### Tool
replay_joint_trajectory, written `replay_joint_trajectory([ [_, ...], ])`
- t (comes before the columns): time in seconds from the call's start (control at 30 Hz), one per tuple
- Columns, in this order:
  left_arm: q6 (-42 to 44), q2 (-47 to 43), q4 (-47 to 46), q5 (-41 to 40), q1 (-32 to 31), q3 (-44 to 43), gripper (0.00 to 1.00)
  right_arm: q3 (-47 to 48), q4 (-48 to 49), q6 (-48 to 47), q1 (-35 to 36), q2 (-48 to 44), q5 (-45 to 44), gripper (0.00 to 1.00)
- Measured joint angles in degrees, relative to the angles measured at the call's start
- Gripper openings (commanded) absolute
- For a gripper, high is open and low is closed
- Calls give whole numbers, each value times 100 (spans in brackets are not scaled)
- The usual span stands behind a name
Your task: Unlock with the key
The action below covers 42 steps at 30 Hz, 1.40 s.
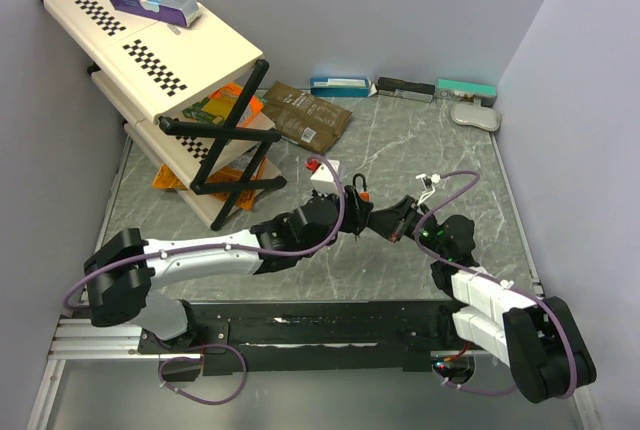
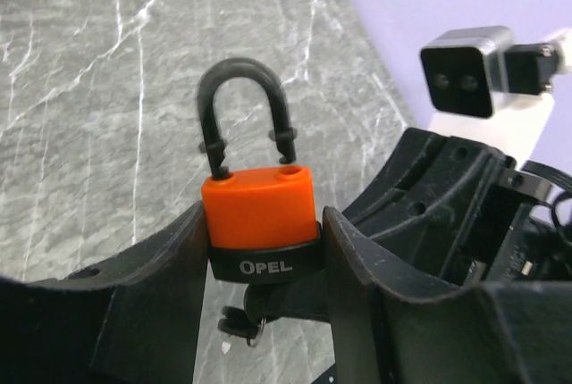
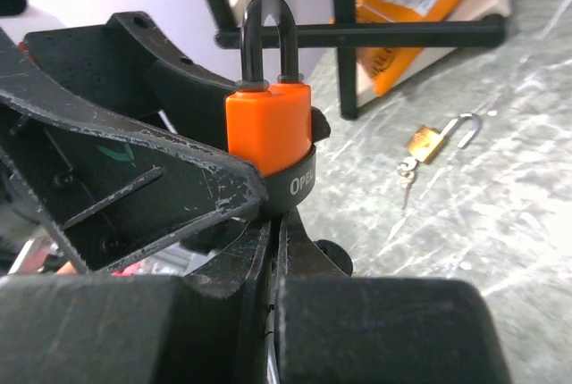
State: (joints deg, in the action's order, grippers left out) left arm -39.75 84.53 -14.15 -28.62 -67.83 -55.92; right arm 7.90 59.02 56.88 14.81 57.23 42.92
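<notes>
An orange padlock point(image 2: 257, 208) with a black base band and black shackle point(image 2: 239, 80) stands upright above the table, and my left gripper point(image 2: 264, 223) is shut on its sides. The shackle is raised; its right leg hangs just above its hole. In the top view the padlock point(image 1: 359, 195) sits between both arms. My right gripper point(image 3: 279, 223) is shut under the padlock point(image 3: 268, 125), apparently on the key in the lock's underside; that key is hidden by the fingers. A spare black-headed key point(image 2: 234, 321) dangles on a ring below the lock.
A small brass padlock point(image 3: 427, 141) with an open shackle and keys lies on the marble table. A folding shelf rack point(image 1: 150, 50) holding orange packets stands at the left. A white box point(image 1: 325, 168), a brown pouch point(image 1: 305, 110) and flat boxes point(image 1: 340, 85) lie further back.
</notes>
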Motion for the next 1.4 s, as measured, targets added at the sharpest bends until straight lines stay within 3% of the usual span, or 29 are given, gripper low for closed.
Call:
replay_joint_trajectory([
  [0.23,116,-236,-332,160,0,227,1,35,544,258,-74,203,297,0],
  [0.43,162,-264,-380,197,0,225,1,72,426,164,-114,63,356,1],
  [0.67,-79,-24,181,533,232,-297,1,197,-645,-345,-210,-612,20,45],
  [0.77,-334,94,422,977,463,-474,1,205,-1215,-706,-282,-881,-310,56],
  [1.07,-446,321,1285,1840,973,-726,1,109,-2271,-1300,-389,-1451,-955,75],
  [1.23,-339,323,1628,1943,1102,-555,1,221,-3032,-1681,-446,-2079,-1335,79],
  [1.4,160,164,1353,2321,1185,24,1,704,-3585,-1961,-448,-2173,-1346,81],
])
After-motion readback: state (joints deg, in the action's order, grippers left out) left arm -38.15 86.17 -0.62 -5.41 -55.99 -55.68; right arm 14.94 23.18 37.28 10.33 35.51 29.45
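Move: The left hand already grips the orange padlock at its fingertips, its body about 1 cm ahead of and above the hand point. The black key head, pinched by the shut right fingers, sits some 2 cm back, 2 cm right and 1 cm below the left hand point. From the right hand the orange padlock is about 3 cm ahead, 2 cm left and 2 cm up; a brass padlock lies on the table roughly 28 cm left, 5 cm ahead and 18 cm below. The right fingers keep their pinch on the key through a short shared rise of about 1.5 cm, then spread wide, let go, and back off to the right some 5 cm and forward 3, turning clockwise about 20 degrees. The left hand keeps its grip on the orange padlock, goes forward a little, then sinks about 9 cm from its highest point, drawing left and tipping down roughly 15 degrees. ##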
